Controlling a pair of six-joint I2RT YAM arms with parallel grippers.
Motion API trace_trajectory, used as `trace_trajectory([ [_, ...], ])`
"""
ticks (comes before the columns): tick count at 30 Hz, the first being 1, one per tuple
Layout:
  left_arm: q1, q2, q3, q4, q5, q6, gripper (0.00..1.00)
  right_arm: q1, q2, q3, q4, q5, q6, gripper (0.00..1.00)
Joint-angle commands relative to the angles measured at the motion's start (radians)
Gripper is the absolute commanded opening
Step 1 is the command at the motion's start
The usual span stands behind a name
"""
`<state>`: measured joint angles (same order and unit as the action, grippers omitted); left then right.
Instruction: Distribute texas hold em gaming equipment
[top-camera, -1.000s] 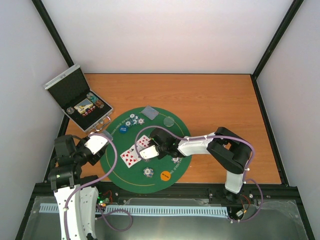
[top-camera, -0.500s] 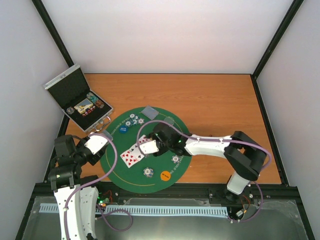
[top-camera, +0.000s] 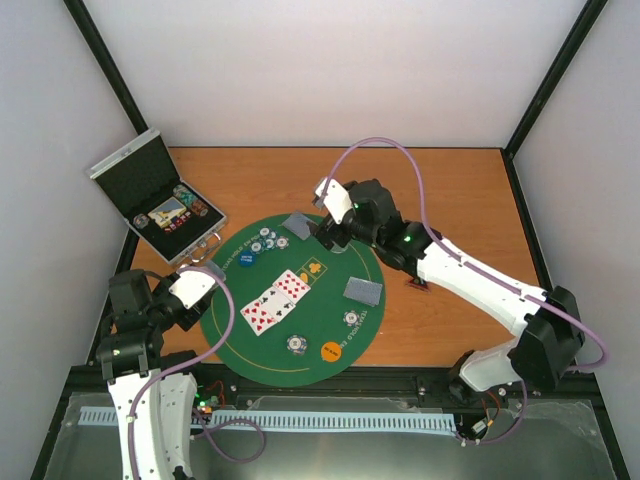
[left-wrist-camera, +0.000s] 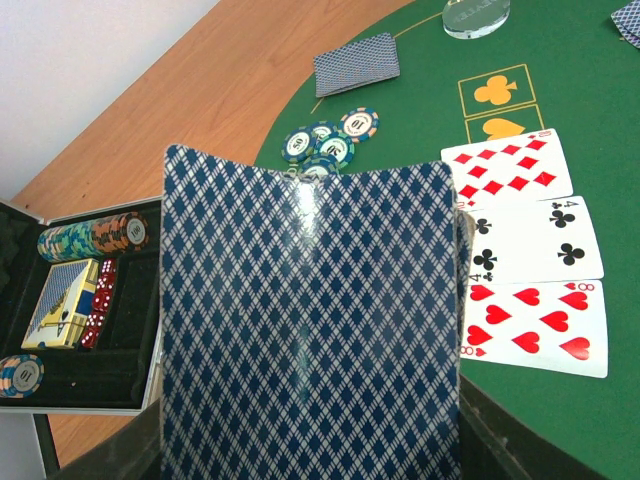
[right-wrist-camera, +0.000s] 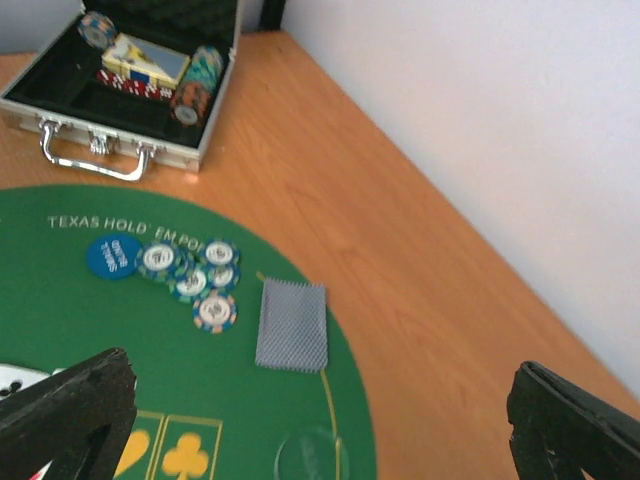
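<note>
Three face-up playing cards (top-camera: 275, 300) lie side by side on the round green mat (top-camera: 320, 330). My left gripper (top-camera: 196, 286) is at the mat's left rim, part open around blue-backed playing cards (left-wrist-camera: 310, 330) that fill its wrist view. My right gripper (right-wrist-camera: 320, 400) hovers wide open and empty over the mat's far side. Below it lie face-down cards (right-wrist-camera: 292, 323), a cluster of poker chips (right-wrist-camera: 190, 275), a blue disc (right-wrist-camera: 112, 256) and a clear disc (right-wrist-camera: 310, 455). More face-down cards (top-camera: 363, 291) lie on the mat's right. Single chips (top-camera: 351, 318) and an orange disc (top-camera: 331, 350) sit near the front.
An open silver case (top-camera: 150, 200) with chip stacks, dice and a card box stands at the far left of the wooden table (top-camera: 450, 200). A small dark marker (top-camera: 417, 284) lies on the wood just right of the mat, under the right arm.
My right arm has lifted off the face-up cards and swung to the mat's far side, its jaws opening wide. Face-down cards now show on the mat's right. The left arm has not moved.
</note>
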<state>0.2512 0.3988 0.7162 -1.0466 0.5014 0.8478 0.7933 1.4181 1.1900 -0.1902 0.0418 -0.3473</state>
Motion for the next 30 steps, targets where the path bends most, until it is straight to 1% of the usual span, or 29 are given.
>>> trace_trajectory([
  [1,0.008,-0.006,0.01,0.03,0.018,-0.001,0.51,0.002,-0.041,-0.032,-0.154,0.055,0.169,1.0],
  [2,0.008,-0.006,0.011,0.028,0.02,0.001,0.51,0.001,-0.05,-0.035,-0.149,-0.001,0.178,1.0],
  [3,0.008,-0.004,0.012,0.027,0.021,0.003,0.51,0.001,-0.059,-0.036,-0.142,-0.116,0.184,1.0],
  [5,0.008,-0.004,0.013,0.025,0.022,0.004,0.51,-0.003,-0.066,-0.023,-0.148,-0.252,0.21,1.0],
  [7,0.008,-0.009,0.013,0.026,0.019,0.001,0.51,-0.027,-0.066,0.014,-0.19,-0.318,0.254,1.0],
  [9,0.008,-0.013,0.013,0.027,0.02,0.0,0.51,-0.076,-0.073,0.037,-0.237,-0.34,0.316,1.0],
  [10,0.008,-0.012,0.013,0.028,0.02,0.001,0.51,-0.099,-0.075,0.04,-0.268,-0.3,0.345,1.0],
  [13,0.008,-0.016,0.013,0.028,0.022,0.001,0.51,-0.158,-0.072,0.027,-0.4,-0.061,0.388,1.0],
  [16,0.008,-0.024,0.012,0.029,0.02,0.001,0.51,-0.221,-0.074,-0.056,-0.495,0.116,0.445,1.0],
  [17,0.008,-0.024,0.01,0.029,0.02,0.001,0.51,-0.243,-0.074,-0.087,-0.512,0.147,0.467,1.0],
  [19,0.008,-0.026,0.009,0.028,0.02,0.002,0.51,-0.288,-0.078,-0.164,-0.512,0.17,0.505,1.0],
  [22,0.008,-0.026,0.01,0.029,0.02,0.004,0.51,-0.334,-0.075,-0.261,-0.468,0.184,0.552,1.0],
  [25,0.008,-0.025,0.01,0.028,0.021,0.007,0.51,-0.378,-0.046,-0.319,-0.438,0.214,0.589,1.0],
  [27,0.008,-0.025,0.009,0.026,0.023,0.009,0.51,-0.411,-0.023,-0.35,-0.42,0.179,0.588,1.0],
  [30,0.008,-0.022,0.01,0.025,0.023,0.01,0.51,-0.467,0.002,-0.392,-0.381,0.065,0.596,1.0],
])
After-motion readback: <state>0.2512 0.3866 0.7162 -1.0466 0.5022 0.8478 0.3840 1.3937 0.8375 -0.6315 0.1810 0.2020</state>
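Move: The all-in triangle lies about 23 cm to the right of the empty right hand, 2 cm nearer the base and some 27 cm below. At that same table level, the near face-down pair is about 9 cm right and 5 cm back of the hand, the clear disc some 6 cm ahead and 3 cm right. From the left hand, holding the deck, the triangle is roughly 12 cm ahead, 49 cm right and 20 cm below. Rightward and down the right hand swings, about 24 cm across and 21 cm lower, after first easing back some 4 cm. It leaves the mat to come in over the all-in triangle, turning clockwise by some 50 degrees and tipping its fingers until they point nearly straight down. The fingers stay wide open and touch nothing. ##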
